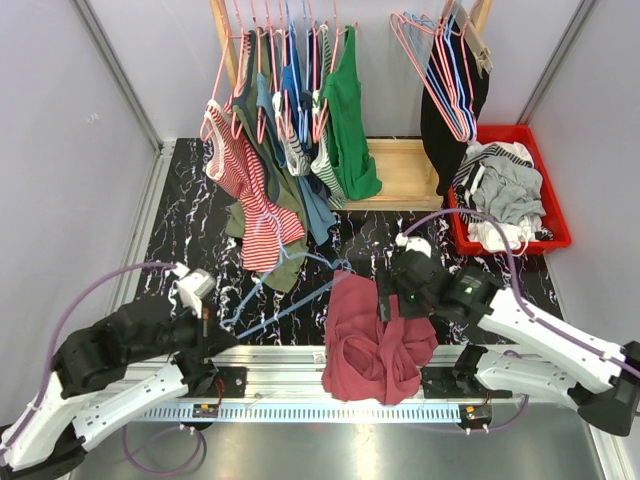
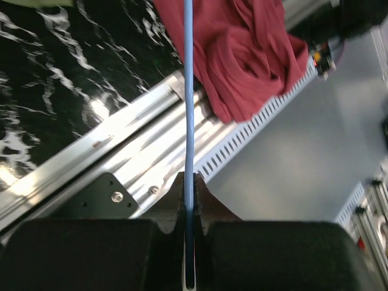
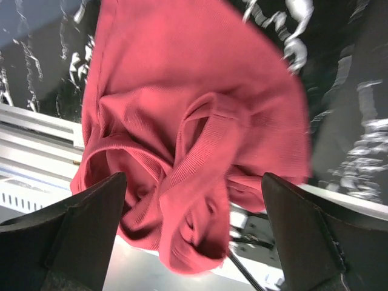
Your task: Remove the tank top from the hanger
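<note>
The tank top [image 1: 375, 340] is a crumpled dark-red heap lying on the black marble table and draping over the near rail; it also shows in the wrist views [image 2: 242, 54] [image 3: 194, 121]. My left gripper [image 1: 212, 322] [image 2: 190, 182] is shut on the thin blue wire hanger [image 1: 260, 288] [image 2: 188, 91], whose far end reaches the edge of the cloth. Whether the wire is still caught in the cloth I cannot tell. My right gripper [image 1: 385, 300] [image 3: 193, 179] hangs just above the heap, open wide, with nothing held between its fingers.
A wooden rack [image 1: 400, 170] at the back carries several hung garments [image 1: 300, 130] and bare hangers [image 1: 440, 70]. A red bin [image 1: 545, 160] with clothes stands at the back right. The aluminium rail [image 1: 270, 365] runs along the near table edge.
</note>
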You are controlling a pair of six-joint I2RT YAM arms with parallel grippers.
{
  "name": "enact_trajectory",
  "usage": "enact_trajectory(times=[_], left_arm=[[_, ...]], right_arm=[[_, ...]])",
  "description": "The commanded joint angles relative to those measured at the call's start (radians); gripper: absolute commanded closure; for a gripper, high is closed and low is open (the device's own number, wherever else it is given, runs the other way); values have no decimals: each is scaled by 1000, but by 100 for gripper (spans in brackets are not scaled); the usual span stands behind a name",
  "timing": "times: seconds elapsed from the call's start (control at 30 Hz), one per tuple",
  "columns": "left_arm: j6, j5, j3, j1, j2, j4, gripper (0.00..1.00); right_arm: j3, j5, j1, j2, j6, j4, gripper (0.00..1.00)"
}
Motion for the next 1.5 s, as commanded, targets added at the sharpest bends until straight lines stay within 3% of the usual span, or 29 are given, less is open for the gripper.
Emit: enact_trajectory(times=[0.0,0.1,0.23,0.47,0.5,0.6,0.63,0.87,0.9,1.03,1.17,1.3,1.37,1.47], left_arm=[[-70,-253,75,-2,-66,-11,100],[-91,-302,64,-2,-107,20,100],[-91,-274,6,-2,-100,66,100],[-96,-293,7,-3,-129,93,100],[-98,-291,6,-3,-135,93,100],[-104,-285,-3,-5,-152,100,100],[-108,-284,-5,-3,-155,100,100],[-108,-245,0,-5,-158,129,100],[-108,-244,-2,-6,-155,135,100],[-102,-222,-13,-8,-141,178,100],[-101,-208,12,-8,-109,178,100],[-98,-205,24,-8,-103,175,100],[-96,-181,13,-8,-97,196,100],[-98,-153,-10,-8,-94,231,100]], right_arm=[[-127,-119,18,7,134,199,0],[-218,-105,92,40,238,300,0],[-234,10,213,251,364,333,0],[-200,98,225,542,437,333,1],[-205,92,224,557,427,337,6],[-235,76,225,474,421,354,95],[-238,81,224,437,421,321,100],[-93,234,169,-14,354,54,100],[-74,255,140,-68,323,26,100],[-18,285,-177,-85,118,43,100],[22,277,-478,-103,24,89,100],[100,267,-759,-145,-65,223,100],[180,219,-895,-113,-93,274,100],[304,103,-1056,83,-73,348,100]])
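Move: The maroon tank top lies heaped under the open right gripper, its middle about 14 cm below, 5 cm back and 4 cm left. From the same gripper the near corner of the blue hanger is roughly 7 cm ahead, 8 cm left and 8 cm lower; the red bin is some 23 cm ahead, 23 cm to the right and 12 cm down. From the left gripper the tank top is about 25 cm right, 4 cm ahead and 19 cm below. Lower the open right gripper about 14 cm onto the maroon heap, easing back and left, and shut the fingers on the cloth. Then lift it and sweep right and forward towards the red bin, still rising, the hand turning clockwise some 55 degrees. Meanwhile keep the left fingers shut on the blue hanger and bring it about 3 cm forward and up, turning slightly counter-clockwise. ##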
